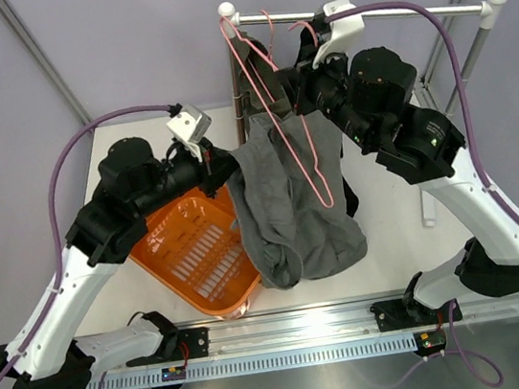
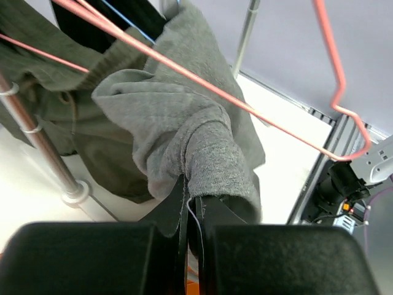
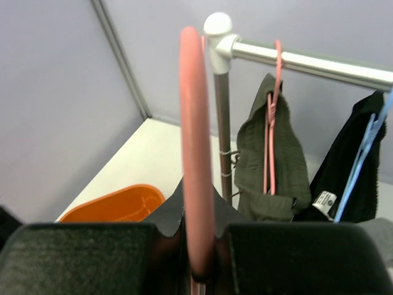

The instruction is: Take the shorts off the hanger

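Observation:
The grey shorts (image 1: 291,209) droop behind a pink wire hanger (image 1: 296,141) at the middle of the top view, their lower part hanging toward the table. My left gripper (image 1: 232,171) is shut on a fold of the shorts (image 2: 184,123); in the left wrist view the cloth is pinched between its fingertips (image 2: 191,203), and the hanger wire (image 2: 245,107) crosses above it. My right gripper (image 1: 288,89) is shut on the hanger, whose pink bar (image 3: 195,153) rises from between the tips (image 3: 198,215) in the right wrist view.
An orange basket (image 1: 190,253) lies on the table under my left arm, next to the shorts. Behind stands a clothes rack (image 1: 369,13) holding a dark green garment (image 3: 273,166) on a pink hanger and a black garment (image 3: 350,166) on a blue one. The rack's pole (image 2: 37,135) is near my left gripper.

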Controlling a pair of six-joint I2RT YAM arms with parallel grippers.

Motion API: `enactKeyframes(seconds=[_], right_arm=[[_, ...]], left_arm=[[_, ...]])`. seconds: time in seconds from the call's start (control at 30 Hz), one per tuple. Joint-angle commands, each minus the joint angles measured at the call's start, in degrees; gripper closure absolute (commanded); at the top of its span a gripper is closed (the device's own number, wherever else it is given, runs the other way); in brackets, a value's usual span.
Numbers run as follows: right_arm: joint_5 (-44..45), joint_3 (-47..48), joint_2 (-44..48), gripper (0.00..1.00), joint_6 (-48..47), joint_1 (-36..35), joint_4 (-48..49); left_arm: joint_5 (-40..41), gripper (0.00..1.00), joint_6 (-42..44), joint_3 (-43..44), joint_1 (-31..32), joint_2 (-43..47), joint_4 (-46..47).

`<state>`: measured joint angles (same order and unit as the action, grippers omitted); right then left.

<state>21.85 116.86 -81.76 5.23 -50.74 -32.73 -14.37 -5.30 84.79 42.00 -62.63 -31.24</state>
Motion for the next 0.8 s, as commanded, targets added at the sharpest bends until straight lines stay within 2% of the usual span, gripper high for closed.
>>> enactKeyframes(seconds=[0.0, 0.23, 0.37, 0.5, 0.77], right_arm=[[7.1, 6.1, 0.1, 1.00, -3.1, -0.6, 2.0], [9.5, 4.8, 1.9, 1.00, -3.8, -0.6, -0.2], [10.2, 2.6, 3.7, 1.00, -3.7, -0.6, -0.8], [11.0, 0.8, 4.7, 1.00, -3.9, -0.6, -1.1], [11.3, -0.6, 5.6, 1.00, -3.8, -0.6, -2.3]], left_arm=[[5.1, 1.00, 2.5, 6.9, -0.2, 3.8, 5.1], [11.0, 1.00, 4.3, 19.6, -0.2, 5.1, 11.1], [15.8, 1.00, 4.9, 21.2, -0.2, 5.8, 17.4], [22.3, 1.00, 9.9, 22.3, -0.2, 5.6, 22.4], [27.1, 1.00, 16.4, 26.1, -0.2, 2.8, 27.6]])
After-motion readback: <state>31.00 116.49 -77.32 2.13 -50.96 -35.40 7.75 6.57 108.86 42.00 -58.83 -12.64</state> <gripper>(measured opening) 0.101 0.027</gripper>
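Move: The grey shorts hang from the left hand's shut fingers, already clear of the pink hanger in the right. From the left hand, the orange basket lies about 38 cm below, 9 cm left and 2 cm ahead; the rack's left post is roughly 25 cm ahead and 5 cm right, the green shorts about 25 cm ahead and 12 cm right. From the right hand, the basket is some 22 cm left, 6 cm back and 50 cm below. Keeping its pinch on the grey shorts' waistband, the left hand sweeps them quickly up by about 26 cm and some 14 cm to the left, drawing back slightly, high above the basket, while its fingertips tilt upward by some 40 degrees. The right hand keeps hold of the pink hanger, shifts about 5 cm right and turns slightly clockwise. ##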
